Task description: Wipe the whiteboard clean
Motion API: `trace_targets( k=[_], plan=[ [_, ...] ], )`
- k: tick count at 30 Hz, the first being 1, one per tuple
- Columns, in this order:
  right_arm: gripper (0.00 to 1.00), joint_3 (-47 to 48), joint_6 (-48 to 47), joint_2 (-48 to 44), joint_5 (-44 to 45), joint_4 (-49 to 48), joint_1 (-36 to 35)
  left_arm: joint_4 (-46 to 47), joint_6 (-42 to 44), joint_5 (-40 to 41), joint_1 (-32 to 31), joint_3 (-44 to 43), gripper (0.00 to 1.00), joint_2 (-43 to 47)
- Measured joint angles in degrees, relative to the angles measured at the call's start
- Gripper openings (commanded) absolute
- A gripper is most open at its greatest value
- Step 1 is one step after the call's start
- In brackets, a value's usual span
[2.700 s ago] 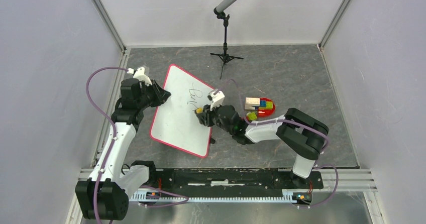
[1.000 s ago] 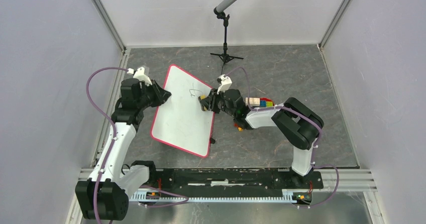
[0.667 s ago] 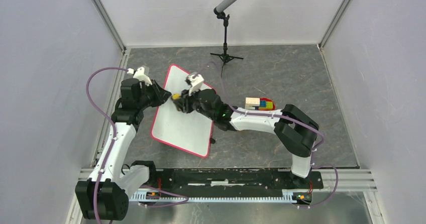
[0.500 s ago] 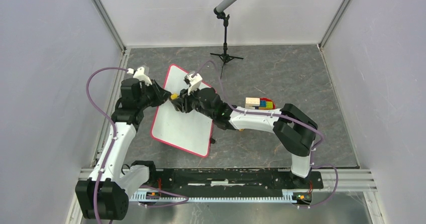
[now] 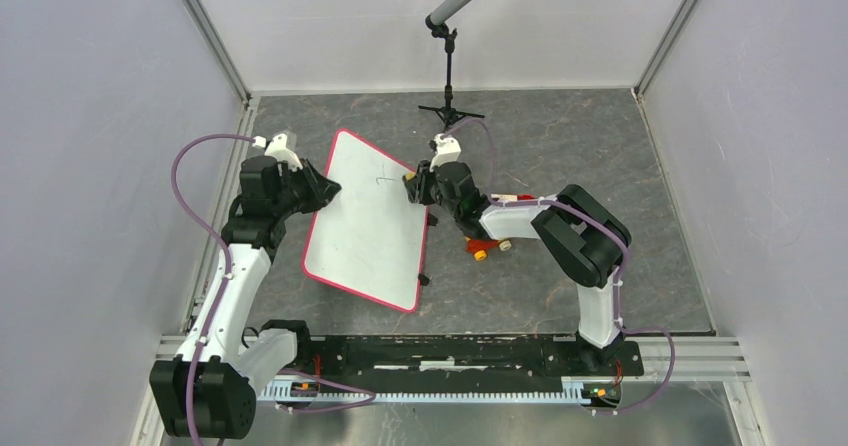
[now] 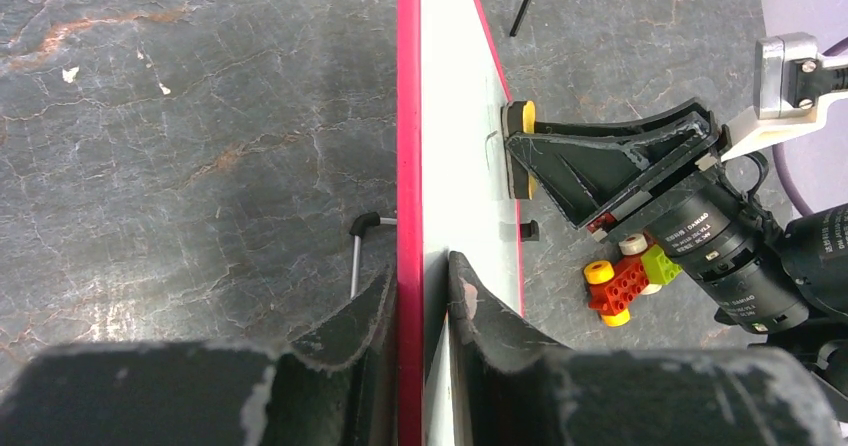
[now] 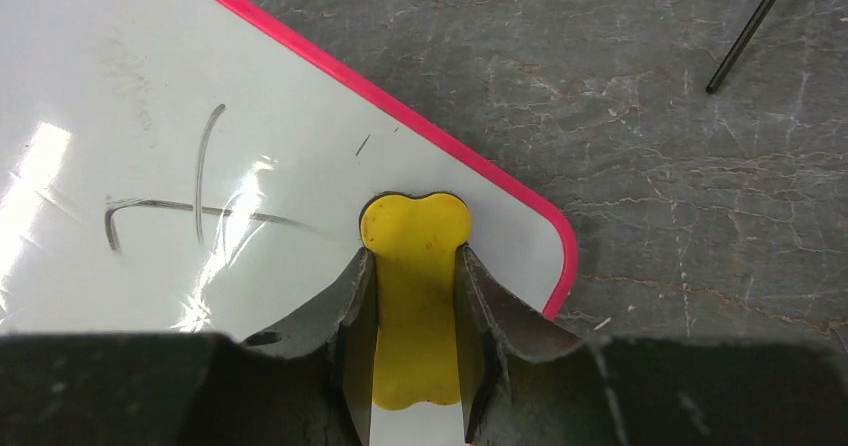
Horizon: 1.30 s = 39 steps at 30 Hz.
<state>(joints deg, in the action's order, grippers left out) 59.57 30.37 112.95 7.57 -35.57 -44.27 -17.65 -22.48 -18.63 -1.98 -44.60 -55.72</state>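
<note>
The whiteboard (image 5: 360,236), white with a red-pink frame, lies tilted on the grey table. My left gripper (image 5: 325,188) is shut on its left edge, one finger on each face (image 6: 420,278). My right gripper (image 5: 412,184) is shut on a yellow eraser (image 7: 415,266), pressed flat on the board by its upper right corner. A few thin black strokes (image 7: 200,191) remain on the white surface (image 7: 120,86) left of the eraser. From the left wrist view the board (image 6: 450,116) is edge-on, with the eraser (image 6: 520,131) against its face.
A microphone stand (image 5: 447,86) rises behind the board; one of its legs (image 7: 750,26) shows near the right gripper. A small red and yellow brick toy (image 5: 488,249) (image 6: 620,281) lies on the table under the right arm. Grey walls close in on both sides.
The right gripper swept the eraser left across the board's upper part, then back right to its upper right corner. Most of the handwriting has gone. The left gripper has kept its hold.
</note>
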Motion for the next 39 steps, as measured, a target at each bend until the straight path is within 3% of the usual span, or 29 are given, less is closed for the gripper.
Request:
trace_targets(
  k=[6, 14, 18, 25, 29, 35, 39],
  plan=[
    [0.2, 7.9, -3.5, -0.1, 3.4, 7.0, -4.0, 0.0, 0.0, 0.1, 0.0, 0.0, 0.02, 0.0],
    [0.19, 21.7, -4.5, 1.6, -1.5, 8.2, -10.6, 0.0, -0.1, 0.1, 0.0, 0.0, 0.02, -0.1],
    [0.19, 19.2, -2.7, 2.3, -3.1, 5.6, -7.6, 0.1, -0.2, 0.3, 0.0, 0.0, 0.02, -0.3],
    [0.19, 3.8, 0.5, 1.9, -1.4, 0.4, 0.5, 0.0, -0.4, 0.3, 0.0, 0.0, 0.02, -0.3],
    [0.19, 3.5, -0.1, 1.3, 0.4, 2.1, 0.4, 0.1, -0.6, 0.1, 0.0, 0.0, 0.02, -0.3],
    [0.2, 13.8, -2.3, 1.7, 2.0, 10.9, -3.1, 0.2, -0.6, 0.1, 0.0, 0.0, 0.02, -0.3],
    [0.19, 26.8, -3.1, 6.1, 0.2, 12.6, -5.9, 0.2, -0.6, 0.3, 0.0, 0.0, 0.02, -0.3]
  ],
)
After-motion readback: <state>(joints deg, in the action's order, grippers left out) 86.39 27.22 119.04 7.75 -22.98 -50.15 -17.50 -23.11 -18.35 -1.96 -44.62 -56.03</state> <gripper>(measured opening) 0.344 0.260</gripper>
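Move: Across the sloping whiteboard, the last pen strokes lie about 5 cm left of the right hand, some 2 cm back and 5 cm higher; that hand still holds the yellow eraser. The board's raised far-left corner is about 4 cm ahead, 12 cm left and 12 cm up; the upper black clip sits roughly 6 cm back, 4 cm right and 4 cm lower. From the left hand, the strokes lie some 6 cm ahead, 10 cm right and 8 cm lower. Sweeping the gripped eraser up the slope over the pen strokes, the right hand goes about 12 cm left and as much up, drawing back slightly, then returns down, and wipes up-left again about 10 cm towards the raised far-left corner. Its wrist swings some 10 degrees counter-clockwise and tips up with each upstroke. The left hand holds still, keeping its pinch on the board's raised edge. ##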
